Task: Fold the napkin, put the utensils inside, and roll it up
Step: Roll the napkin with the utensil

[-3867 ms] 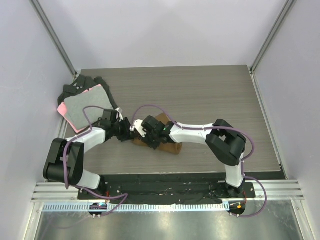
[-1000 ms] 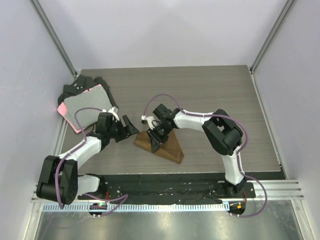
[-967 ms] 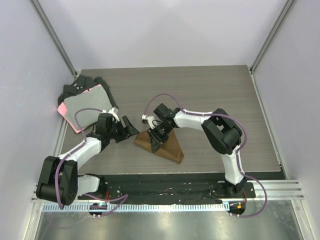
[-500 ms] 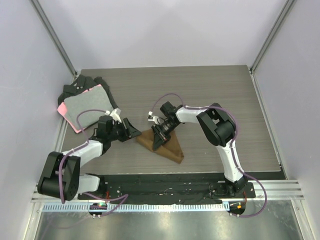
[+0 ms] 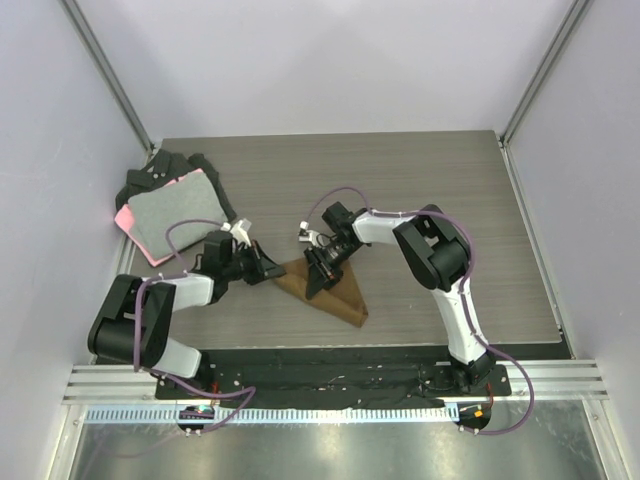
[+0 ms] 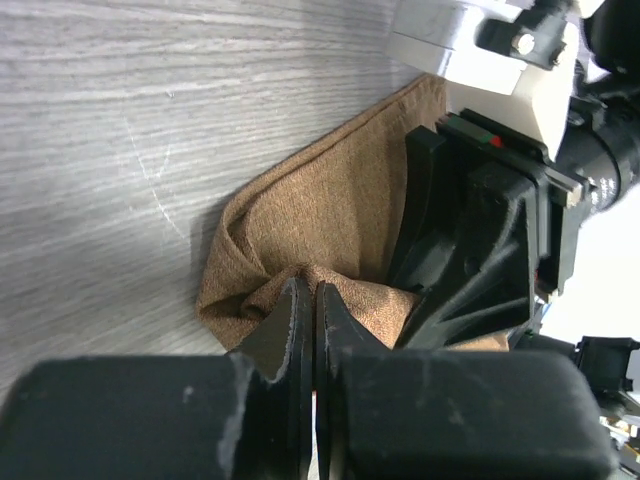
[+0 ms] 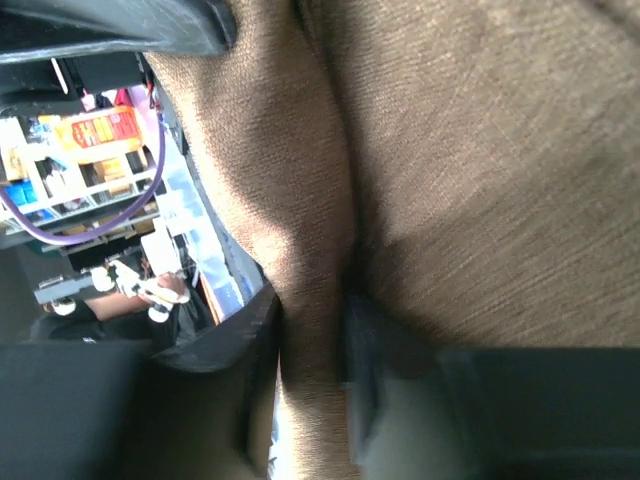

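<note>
The brown napkin [image 5: 340, 296] lies folded into a rough triangle near the table's front middle. My left gripper [image 5: 270, 271] is at its left corner. In the left wrist view the left gripper [image 6: 313, 296] is shut, with a raised fold of the napkin [image 6: 320, 215] bunched at its tips. My right gripper [image 5: 320, 272] points down onto the napkin just right of the left one. Its black body [image 6: 480, 230] fills the right of the left wrist view. In the right wrist view a ridge of napkin [image 7: 480, 150] fills the gap of the right gripper [image 7: 312, 370]. The utensils are out of view.
A grey cloth with a pink edge [image 5: 170, 215] lies on black cloths [image 5: 150, 178] at the table's back left corner. Both grippers are a few finger widths apart over the napkin. Walls [image 5: 60, 150] close in the table on the left, right and back.
My left gripper moved right to the napkin's left corner and went from open to shut on a fold. The right gripper stayed on the napkin, its wrist shifting slightly.
</note>
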{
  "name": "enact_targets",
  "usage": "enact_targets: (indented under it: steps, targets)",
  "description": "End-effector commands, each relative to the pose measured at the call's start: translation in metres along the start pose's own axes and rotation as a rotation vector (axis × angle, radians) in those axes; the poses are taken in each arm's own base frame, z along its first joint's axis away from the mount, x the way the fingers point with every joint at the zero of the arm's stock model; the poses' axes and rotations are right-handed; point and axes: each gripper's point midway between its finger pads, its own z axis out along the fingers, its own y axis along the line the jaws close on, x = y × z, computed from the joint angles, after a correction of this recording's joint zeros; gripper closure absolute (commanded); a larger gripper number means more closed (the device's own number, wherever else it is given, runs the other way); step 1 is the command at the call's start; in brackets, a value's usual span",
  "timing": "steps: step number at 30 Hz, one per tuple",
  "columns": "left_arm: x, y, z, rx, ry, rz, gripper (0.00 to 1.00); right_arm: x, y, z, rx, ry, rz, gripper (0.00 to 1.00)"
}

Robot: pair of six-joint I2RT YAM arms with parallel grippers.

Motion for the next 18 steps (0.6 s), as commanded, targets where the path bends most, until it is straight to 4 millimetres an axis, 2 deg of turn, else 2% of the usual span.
enact_targets:
  steps: [1, 3, 4, 6, 7, 8, 9, 10, 11, 13, 14, 15, 17, 18]
  targets:
    - [-0.006, -0.002, 0.007, -0.004, 0.02, 0.002, 1.0, -0.024, -0.012, -0.028, 0.263, -0.107, -0.068, 0.56]
    - [-0.009, -0.001, 0.008, -0.025, 0.027, -0.005, 1.0, -0.032, -0.008, -0.04, 0.336, -0.149, -0.104, 0.49]
    - [-0.004, 0.004, 0.007, -0.054, 0.054, -0.019, 1.0, -0.039, 0.006, -0.053, 0.369, -0.192, -0.15, 0.39]
    - [-0.007, 0.006, 0.007, -0.081, 0.06, -0.027, 1.0, -0.044, 0.008, -0.067, 0.463, -0.237, -0.213, 0.34]
    - [-0.003, 0.01, 0.007, -0.108, 0.078, -0.041, 1.0, -0.053, 0.023, -0.078, 0.484, -0.292, -0.279, 0.31]
    - [-0.005, 0.01, 0.007, -0.114, 0.082, -0.046, 1.0, -0.049, 0.025, -0.078, 0.501, -0.295, -0.321, 0.3]
    - [-0.005, 0.01, 0.007, -0.12, 0.087, -0.05, 1.0, -0.057, 0.027, -0.084, 0.544, -0.341, -0.362, 0.29]
    - [-0.001, 0.013, 0.007, -0.135, 0.108, -0.065, 1.0, -0.059, 0.04, -0.092, 0.56, -0.382, -0.413, 0.27]
    - [-0.004, 0.012, 0.008, -0.135, 0.111, -0.071, 1.0, -0.051, 0.039, -0.084, 0.58, -0.361, -0.467, 0.26]
    - [-0.002, 0.013, 0.01, -0.149, 0.141, -0.091, 1.0, -0.056, 0.044, -0.088, 0.669, -0.4, -0.549, 0.24]
    - [-0.001, 0.014, 0.011, -0.155, 0.15, -0.099, 1.0, -0.047, 0.048, -0.073, 0.687, -0.362, -0.611, 0.23]
    - [-0.002, 0.014, 0.011, -0.159, 0.153, -0.103, 1.0, -0.051, 0.045, -0.075, 0.754, -0.38, -0.635, 0.23]
    - [-0.001, 0.015, 0.012, -0.172, 0.167, -0.114, 1.0, -0.042, 0.047, -0.058, 0.789, -0.347, -0.695, 0.23]
    - [-0.002, 0.016, 0.013, -0.174, 0.164, -0.111, 1.0, -0.044, 0.047, -0.056, 0.817, -0.353, -0.73, 0.23]
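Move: Between the right hand's fingers lies the napkin roll, its middle only about 2 cm to the hand's right; its right end is some 11 cm right and 5 cm back, and the unrolled flap about 7 cm right and 3 cm ahead. From the left hand, shut at the roll's left tip, that middle is roughly 8 cm right, 5 cm back and 2 cm below; the grey cloth sits about 21 cm left and 12 cm ahead. Opening wide, the right hand lets go of the napkin roll and climbs about 8 cm clear of it while going some 5 cm forward, then turns slightly back and left at the top; its fingers swing about 50 degrees, from leaning back towards the base to steeply down. The left hand keeps its pinch on the roll's left end, easing 1–2 cm forward and tipping a little further down. ##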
